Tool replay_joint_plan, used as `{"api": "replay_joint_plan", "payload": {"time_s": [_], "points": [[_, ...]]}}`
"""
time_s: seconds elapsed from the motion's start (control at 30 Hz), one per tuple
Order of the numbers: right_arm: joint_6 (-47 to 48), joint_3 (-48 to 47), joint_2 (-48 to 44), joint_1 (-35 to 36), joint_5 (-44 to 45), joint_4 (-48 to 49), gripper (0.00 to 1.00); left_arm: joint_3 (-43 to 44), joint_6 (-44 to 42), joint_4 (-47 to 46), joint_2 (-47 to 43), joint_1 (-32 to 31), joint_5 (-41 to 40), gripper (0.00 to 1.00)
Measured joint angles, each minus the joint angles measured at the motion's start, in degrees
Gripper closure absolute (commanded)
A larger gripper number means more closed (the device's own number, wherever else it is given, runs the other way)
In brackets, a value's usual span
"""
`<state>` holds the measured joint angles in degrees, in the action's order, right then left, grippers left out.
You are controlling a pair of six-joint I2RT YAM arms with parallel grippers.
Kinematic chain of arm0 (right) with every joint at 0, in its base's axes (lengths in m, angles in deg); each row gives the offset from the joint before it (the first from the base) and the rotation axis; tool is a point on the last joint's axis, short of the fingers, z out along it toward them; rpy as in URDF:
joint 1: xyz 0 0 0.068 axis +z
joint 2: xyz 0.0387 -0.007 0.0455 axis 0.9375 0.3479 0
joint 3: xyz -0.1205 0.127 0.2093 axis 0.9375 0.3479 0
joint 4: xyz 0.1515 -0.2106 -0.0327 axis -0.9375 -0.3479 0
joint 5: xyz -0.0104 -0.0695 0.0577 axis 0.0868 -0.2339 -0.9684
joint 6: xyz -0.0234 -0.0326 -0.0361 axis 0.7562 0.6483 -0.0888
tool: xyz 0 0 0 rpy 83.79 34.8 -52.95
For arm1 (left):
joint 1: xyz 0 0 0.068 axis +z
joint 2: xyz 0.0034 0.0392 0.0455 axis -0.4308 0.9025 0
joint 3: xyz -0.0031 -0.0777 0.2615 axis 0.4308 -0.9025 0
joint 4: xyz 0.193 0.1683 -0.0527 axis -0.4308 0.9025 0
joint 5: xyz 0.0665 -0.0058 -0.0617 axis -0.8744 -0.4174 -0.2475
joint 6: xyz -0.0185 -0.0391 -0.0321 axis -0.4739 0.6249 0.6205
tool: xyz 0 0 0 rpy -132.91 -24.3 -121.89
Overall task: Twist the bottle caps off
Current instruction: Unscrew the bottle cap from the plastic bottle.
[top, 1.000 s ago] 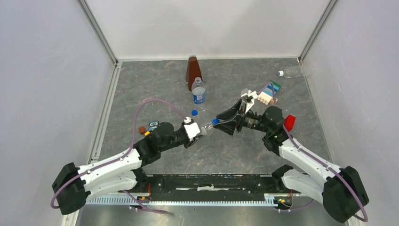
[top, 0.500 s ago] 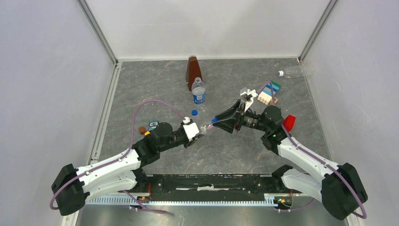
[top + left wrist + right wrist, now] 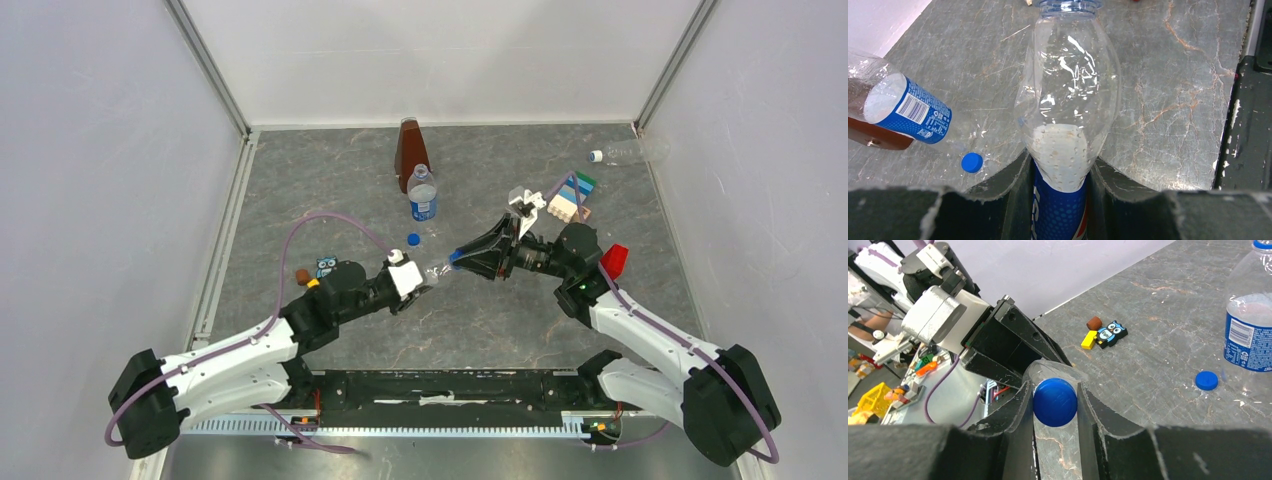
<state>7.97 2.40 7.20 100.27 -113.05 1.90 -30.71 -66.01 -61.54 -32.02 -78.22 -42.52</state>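
Note:
My left gripper [image 3: 415, 277] is shut on a clear bottle [image 3: 1068, 100] at its blue label [image 3: 1062, 202]; the bottle's neck points toward the right arm. In the right wrist view its blue cap [image 3: 1055, 402] sits between the fingers of my right gripper [image 3: 1055, 403], and both fingers touch it. From above, that cap [image 3: 455, 256] shows at the tip of the right gripper [image 3: 463, 256]. A loose blue cap [image 3: 413, 239] lies on the table beside a standing labelled bottle [image 3: 423, 195]. A third, unlabelled bottle [image 3: 630, 152] with a white cap [image 3: 596, 156] lies in the far right corner.
A brown pyramid-shaped object [image 3: 410, 145] stands behind the upright bottle. An owl figure and small orange and brown blocks [image 3: 315, 272] lie left of the left gripper. A stack of coloured blocks [image 3: 570, 200] sits behind the right gripper. Walls close in the table on three sides.
The right gripper's fingers have closed from wide apart onto the blue cap of the held bottle. The left gripper and its bottle have barely moved.

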Motion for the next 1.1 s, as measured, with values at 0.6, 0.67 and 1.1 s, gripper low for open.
{"api": "replay_joint_plan", "payload": {"time_s": [0.6,0.67,1.1], "points": [[22.40,5.44,-10.27,-0.24,-15.63,-3.23,0.81,2.05,6.71,2.71,5.16,8.15,33.07,0.95],[24.70,6.64,-12.41,-0.20,-17.07,-3.04,0.81,2.12,7.21,2.62,5.42,8.35,36.13,0.95],[31.58,6.73,-16.15,0.00,-11.87,-11.52,0.29,2.14,8.28,-0.74,5.90,8.90,36.94,0.97]]}}
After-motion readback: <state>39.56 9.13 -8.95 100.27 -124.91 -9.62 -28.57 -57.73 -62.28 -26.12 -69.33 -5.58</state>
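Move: The blue cap being unscrewed sits on the neck of the bottle in the left hand and is already between the right fingertips, right at that hand's point. From the left hand this cap is about 4 cm ahead, 7 cm to the right and 5 cm higher. From the right hand, the loose cap on the table lies some 19 cm ahead, 9 cm left and 24 cm below; the standing bottle is roughly 21 cm ahead, 6 cm left, its middle 14 cm lower. The cap, pinched on its neck, is twisted counter-clockwise as seen from the right hand, whose wrist rolls some 35 degrees while the left, keeping its grip on the bottle, counter-turns. Both hands draw back together about 7 cm and slightly right, then ease forward 1 to 2 cm as the right fingers open and release the cap. ##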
